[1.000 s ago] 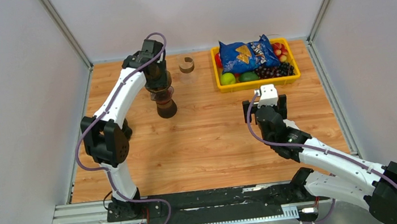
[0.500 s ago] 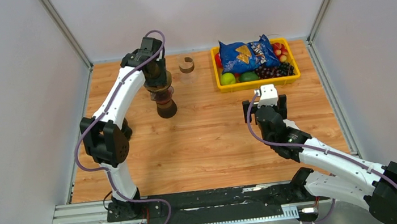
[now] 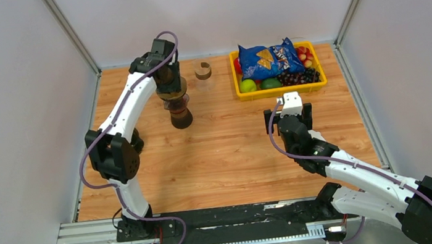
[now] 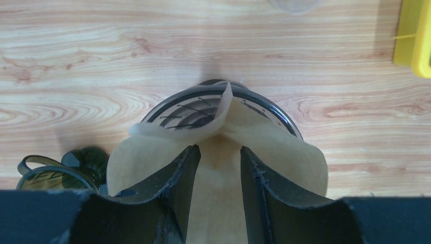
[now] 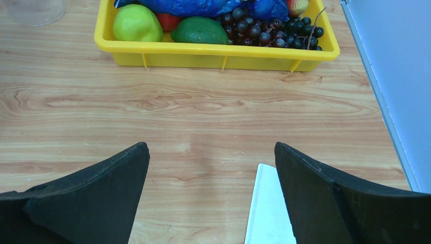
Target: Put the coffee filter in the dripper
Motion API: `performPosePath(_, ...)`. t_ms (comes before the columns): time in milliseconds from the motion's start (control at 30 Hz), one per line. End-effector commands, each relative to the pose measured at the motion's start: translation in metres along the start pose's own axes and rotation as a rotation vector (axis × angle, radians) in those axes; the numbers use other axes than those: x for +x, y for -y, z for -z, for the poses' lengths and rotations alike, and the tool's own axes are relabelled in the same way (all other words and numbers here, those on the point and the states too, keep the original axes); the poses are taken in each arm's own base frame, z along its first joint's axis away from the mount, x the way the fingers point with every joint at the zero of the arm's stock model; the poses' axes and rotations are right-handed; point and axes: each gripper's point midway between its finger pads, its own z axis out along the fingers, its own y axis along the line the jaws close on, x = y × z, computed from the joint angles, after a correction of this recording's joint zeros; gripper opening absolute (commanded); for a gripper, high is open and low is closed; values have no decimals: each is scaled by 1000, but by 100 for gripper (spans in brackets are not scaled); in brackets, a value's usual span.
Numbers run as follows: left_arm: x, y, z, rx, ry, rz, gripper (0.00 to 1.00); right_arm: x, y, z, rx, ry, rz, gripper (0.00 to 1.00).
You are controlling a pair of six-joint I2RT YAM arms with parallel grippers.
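The dark glass dripper (image 3: pixel 173 96) stands on a dark server (image 3: pixel 181 119) at the back left of the table. In the left wrist view the tan paper coffee filter (image 4: pixel 284 152) lies spread over the dripper's rim (image 4: pixel 269 109), one edge standing up at the far side. My left gripper (image 4: pixel 219 148) is directly above it, its fingers a little apart with the paper showing in the gap; in the top view the left gripper (image 3: pixel 170 85) hides the filter. My right gripper (image 5: pixel 211 147) is wide open and empty over bare wood; the top view shows the right gripper (image 3: pixel 288 95) near the basket.
A clear cup with brown filters (image 3: pixel 203 69) stands behind the dripper. A yellow basket (image 3: pixel 280 90) holds a blue chip bag, fruit and grapes. A white flat slip (image 5: pixel 269 208) lies under my right gripper. Grey walls close in the table's sides.
The left arm's elbow has shifted slightly left while its gripper stays over the dripper. The right arm has not moved.
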Motion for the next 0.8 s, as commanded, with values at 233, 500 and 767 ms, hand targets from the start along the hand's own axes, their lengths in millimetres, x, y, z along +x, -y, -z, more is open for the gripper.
performPosePath(233, -52, 3, 101, 121, 265, 46, 52, -21, 0, 2, -4, 39, -34, 100)
performPosePath(500, -57, 6, 156, 241, 443, 66, 92, -24, 5, 4, 7, 52, -51, 100)
performPosePath(767, -38, -5, 218, 344, 675, 131, 100, -28, 6, 7, 6, 64, -78, 100)
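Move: Just below the left hand's half-open fingers lies the filter, about 1 cm ahead and 3 cm down, in the dripper, whose middle is roughly 5 cm below the fingers and also 1 cm ahead. The glass beaker stands some 11 cm ahead, 9 cm to the right and 13 cm lower; the green mug about 6 cm back, 16 cm left and 15 cm down. From the right hand the filter lies around 15 cm ahead and 31 cm left, at about its height. Rising out of the filter's mouth, the left hand comes free of the paper and climbs about 17 cm, slowly at first, then faster, drawing back some 8 cm towards its base in the later part. The wrist tips the fingers up by roughly 30 degrees, and once well above the dripper they spread from half open to wide. ##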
